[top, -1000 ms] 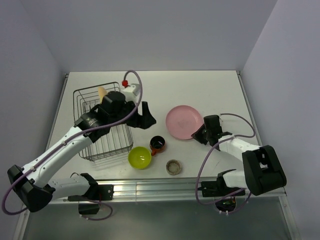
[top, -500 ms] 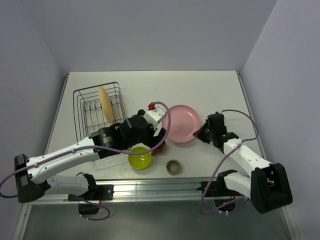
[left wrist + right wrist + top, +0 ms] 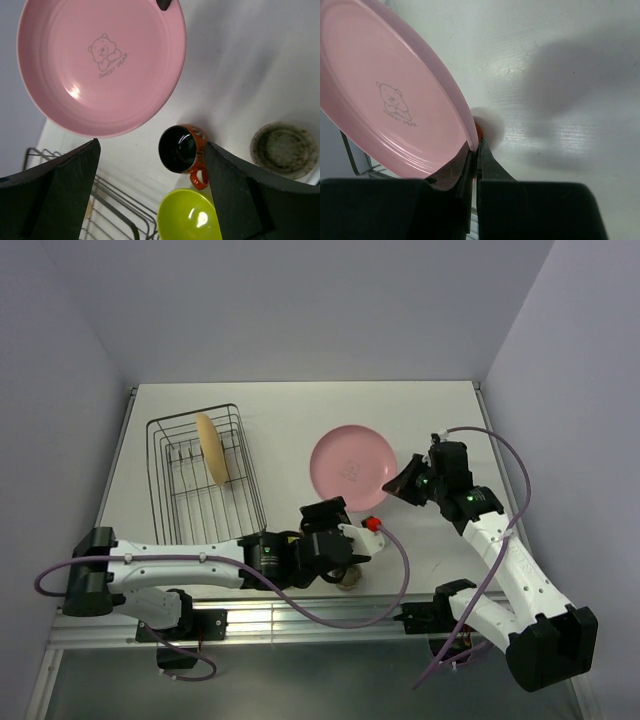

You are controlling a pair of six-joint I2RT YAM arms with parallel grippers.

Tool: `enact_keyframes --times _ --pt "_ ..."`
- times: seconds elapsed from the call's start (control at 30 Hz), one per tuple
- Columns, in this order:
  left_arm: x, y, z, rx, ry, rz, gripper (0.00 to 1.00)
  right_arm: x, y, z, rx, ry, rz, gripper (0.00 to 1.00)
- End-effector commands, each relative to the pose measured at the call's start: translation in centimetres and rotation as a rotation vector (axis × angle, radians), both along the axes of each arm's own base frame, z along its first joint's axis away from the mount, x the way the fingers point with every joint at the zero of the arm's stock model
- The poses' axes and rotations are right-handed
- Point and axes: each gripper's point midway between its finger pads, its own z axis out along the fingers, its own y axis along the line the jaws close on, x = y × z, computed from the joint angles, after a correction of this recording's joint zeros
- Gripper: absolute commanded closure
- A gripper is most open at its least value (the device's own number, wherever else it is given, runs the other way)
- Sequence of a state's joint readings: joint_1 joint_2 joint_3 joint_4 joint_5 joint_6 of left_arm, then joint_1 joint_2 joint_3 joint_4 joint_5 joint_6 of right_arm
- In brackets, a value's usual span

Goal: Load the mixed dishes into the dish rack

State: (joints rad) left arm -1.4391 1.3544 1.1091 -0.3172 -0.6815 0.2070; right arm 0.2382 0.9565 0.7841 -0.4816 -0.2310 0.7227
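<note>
The pink plate (image 3: 350,462) hangs tilted above the table, and my right gripper (image 3: 402,485) is shut on its right rim. The right wrist view shows both jaws (image 3: 476,156) pinched on the pink plate (image 3: 385,95). My left gripper (image 3: 325,540) hovers open near the table's front edge, covering the mug and bowl in the top view. Between its fingers, well below, the left wrist view shows the red-orange mug (image 3: 181,150) and the lime-green bowl (image 3: 190,216); the grey-beige cup (image 3: 284,150) sits to the right. The yellow-orange plate (image 3: 210,448) stands upright in the dish rack (image 3: 165,490).
The cup (image 3: 348,583) peeks out beside the left arm near the front edge. Rack wires (image 3: 115,212) show at the lower left of the left wrist view. Purple cables loop around both arms. White walls close in the table on three sides.
My right gripper shut on the pink plate's rim and lifted it, tilted, toward the left. The left arm swung from the rack down to the front, over the mug and bowl.
</note>
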Motion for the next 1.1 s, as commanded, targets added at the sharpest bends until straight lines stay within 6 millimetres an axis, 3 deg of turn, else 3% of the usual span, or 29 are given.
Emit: enact_keyframes --times 0.0,0.43,0.6,0.77,0.87,0.9,1.07 --pt "1.2 -0.5 1.9 0.073 -0.167 0.055 0.09 -1.0 1.2 2.4 0.017 -0.032 0.090 1.00" --pt "1.7 -2.3 -1.0 0.249 -0.195 0.053 0.08 -3.6 3.5 5.9 0.071 -0.091 0.172 1.00" --pt "3.1 -2.0 -1.5 0.286 -0.197 0.109 0.08 -4.9 4.7 6.6 0.091 -0.099 0.204 1.00" --pt "5.3 -0.5 -0.6 0.253 -0.213 0.215 0.13 -5.7 4.9 7.4 0.090 -0.119 0.206 1.00" --pt "6.2 0.6 0.3 0.185 -0.195 0.268 0.33 -5.9 5.0 8.1 0.103 -0.139 0.213 1.00" --pt "6.3 1.1 0.9 0.156 -0.188 0.280 0.51 -6.0 5.1 8.3 0.107 -0.141 0.221 1.00" --pt "7.7 3.5 2.9 0.001 -0.142 0.361 1.00 -5.9 5.8 10.1 0.139 -0.186 0.252 0.98"
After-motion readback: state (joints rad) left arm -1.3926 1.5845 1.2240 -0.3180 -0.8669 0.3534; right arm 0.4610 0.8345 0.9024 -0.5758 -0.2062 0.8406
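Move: The pink plate hangs from the right hand by its rim, its middle about 4 cm ahead and 7 cm left of that hand, nearly level; the open left gripper waits roughly 8 cm behind and 8 cm left of the right hand, 4 cm higher. From the left hand the plate's middle is some 12 cm ahead, 1 cm right and 3 cm lower. The orange mug stands 5 cm ahead of the left hand, 7 cm left and 18 cm below, the small grey dish 4 cm behind, 1 cm left and 19 cm below. The right hand, still pinching the plate's rim, draws it back and left about 5 cm each way towards the left gripper, rising a few cm on the way and more at the end, up some 7 cm in all. The left hand sinks 2 or 3 cm and eases forward about 4 cm with its jaws wide, rolling some 15 degrees so its left side rises, then shuts them on the plate's near rim beside the right fingers, which keep their hold. ##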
